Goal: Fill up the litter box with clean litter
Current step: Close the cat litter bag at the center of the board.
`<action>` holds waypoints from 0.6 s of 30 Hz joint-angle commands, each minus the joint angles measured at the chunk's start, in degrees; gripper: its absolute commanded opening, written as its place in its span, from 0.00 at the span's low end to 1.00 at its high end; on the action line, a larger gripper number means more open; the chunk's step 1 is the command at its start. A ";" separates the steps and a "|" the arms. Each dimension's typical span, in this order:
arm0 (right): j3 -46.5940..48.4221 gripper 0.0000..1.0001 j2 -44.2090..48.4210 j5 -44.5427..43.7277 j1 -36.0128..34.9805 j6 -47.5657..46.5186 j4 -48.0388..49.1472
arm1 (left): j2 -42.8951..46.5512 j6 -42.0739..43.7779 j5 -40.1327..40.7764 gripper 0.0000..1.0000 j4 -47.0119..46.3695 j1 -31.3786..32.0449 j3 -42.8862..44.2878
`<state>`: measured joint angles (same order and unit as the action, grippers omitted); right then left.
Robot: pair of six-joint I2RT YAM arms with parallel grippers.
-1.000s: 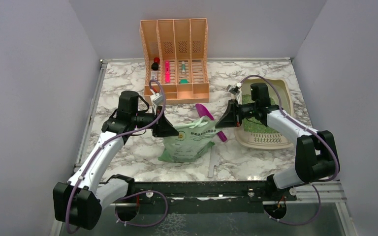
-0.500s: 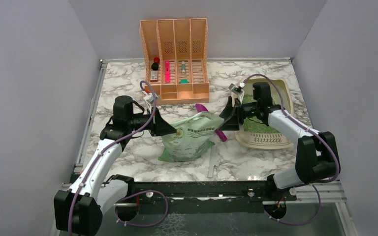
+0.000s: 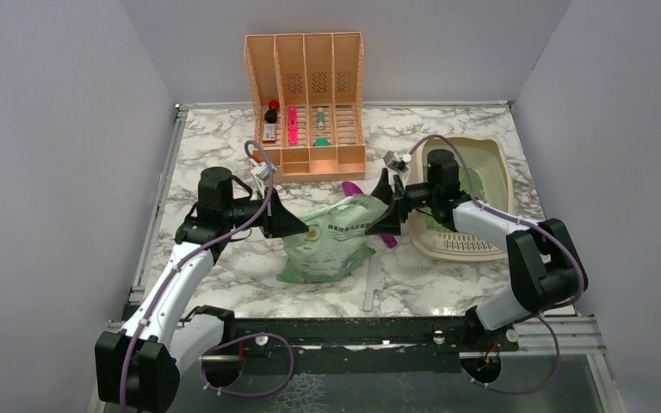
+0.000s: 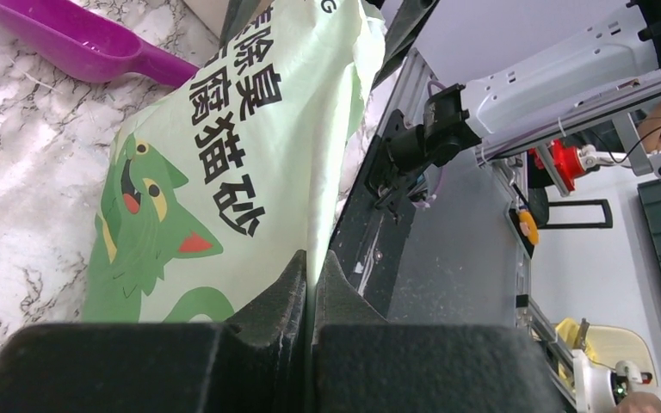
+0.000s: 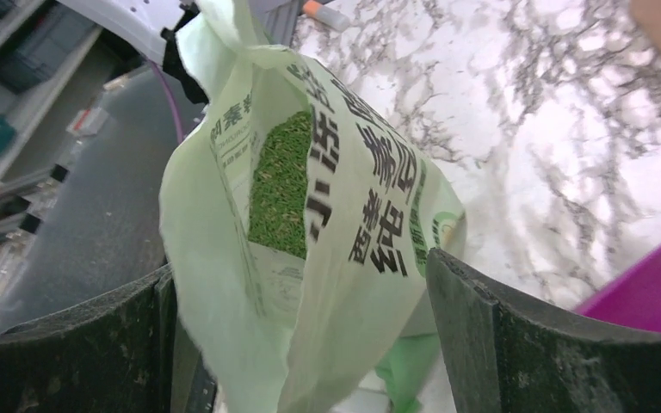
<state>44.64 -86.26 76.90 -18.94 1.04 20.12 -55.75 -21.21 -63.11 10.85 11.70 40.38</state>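
The pale green litter bag (image 3: 331, 245) stands propped on the marble table between both arms. My left gripper (image 3: 303, 229) is shut on the bag's left edge; in the left wrist view the fingertips (image 4: 297, 280) pinch the thin film of the bag (image 4: 224, 155). My right gripper (image 3: 382, 209) is open, its jaws straddling the bag's open top corner (image 5: 310, 258) without clamping it. Green clean litter (image 5: 280, 181) shows inside the bag. The beige litter box (image 3: 503, 172) lies beneath the right arm, with a patch of green litter (image 3: 473, 182) in it.
A purple scoop (image 3: 355, 191) lies behind the bag, its handle end (image 3: 387, 239) by the right gripper. A peach slatted file organizer (image 3: 305, 95) with small items stands at the back. A white strip (image 3: 368, 288) lies near the front edge.
My left gripper closed on the bag's left edge. My right gripper opened wide and moved slightly left at the bag's top.
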 commanded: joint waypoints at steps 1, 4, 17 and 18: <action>1.04 0.85 -2.58 -0.21 -1.80 12.56 13.37 | 0.86 0.46 0.57 0.03 -1.56 -0.43 0.97; 2.50 0.44 -4.18 1.58 -1.33 17.42 9.77 | 2.25 0.74 6.29 0.48 -2.71 -0.42 -0.08; 2.74 0.01 -5.11 1.43 0.13 33.41 12.91 | 10.77 -7.64 20.33 0.81 -35.48 -0.45 -20.05; 2.85 0.01 -5.14 1.48 0.13 34.23 13.16 | 10.68 -7.99 20.73 0.81 -36.44 -0.44 -20.82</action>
<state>45.01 -90.41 76.07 -19.16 27.64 28.99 -45.91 -26.26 -47.53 -12.75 11.62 23.22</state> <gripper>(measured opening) 0.017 0.811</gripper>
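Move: The cat litter bag hangs between the hands. Its middle is about 6 cm to the right of the left hand, 1 cm back and 9 cm below; that hand's shut fingers still hold its left upper corner. From the wide-open right hand it lies some 12 cm left, 5 cm back and 6 cm below, with the mouth's right edge between the fingers. The purple scoop lies 7 cm ahead of the right hand, 1 cm right and 14 cm below; the grey scraper 14 cm back and 2 cm right, equally low. Almost in place, the right hand closes fully and pinches the right edge of the bag's mouth, then rolls about 20 degrees around its finger line, keeping the pinch. Meanwhile the left fingers open wide and let go of the left corner, and that hand eases forward and then down, some 3 cm each, drifting slightly left and swinging about 15 degrees counter-clockwise, the corner staying between its open fingers. ##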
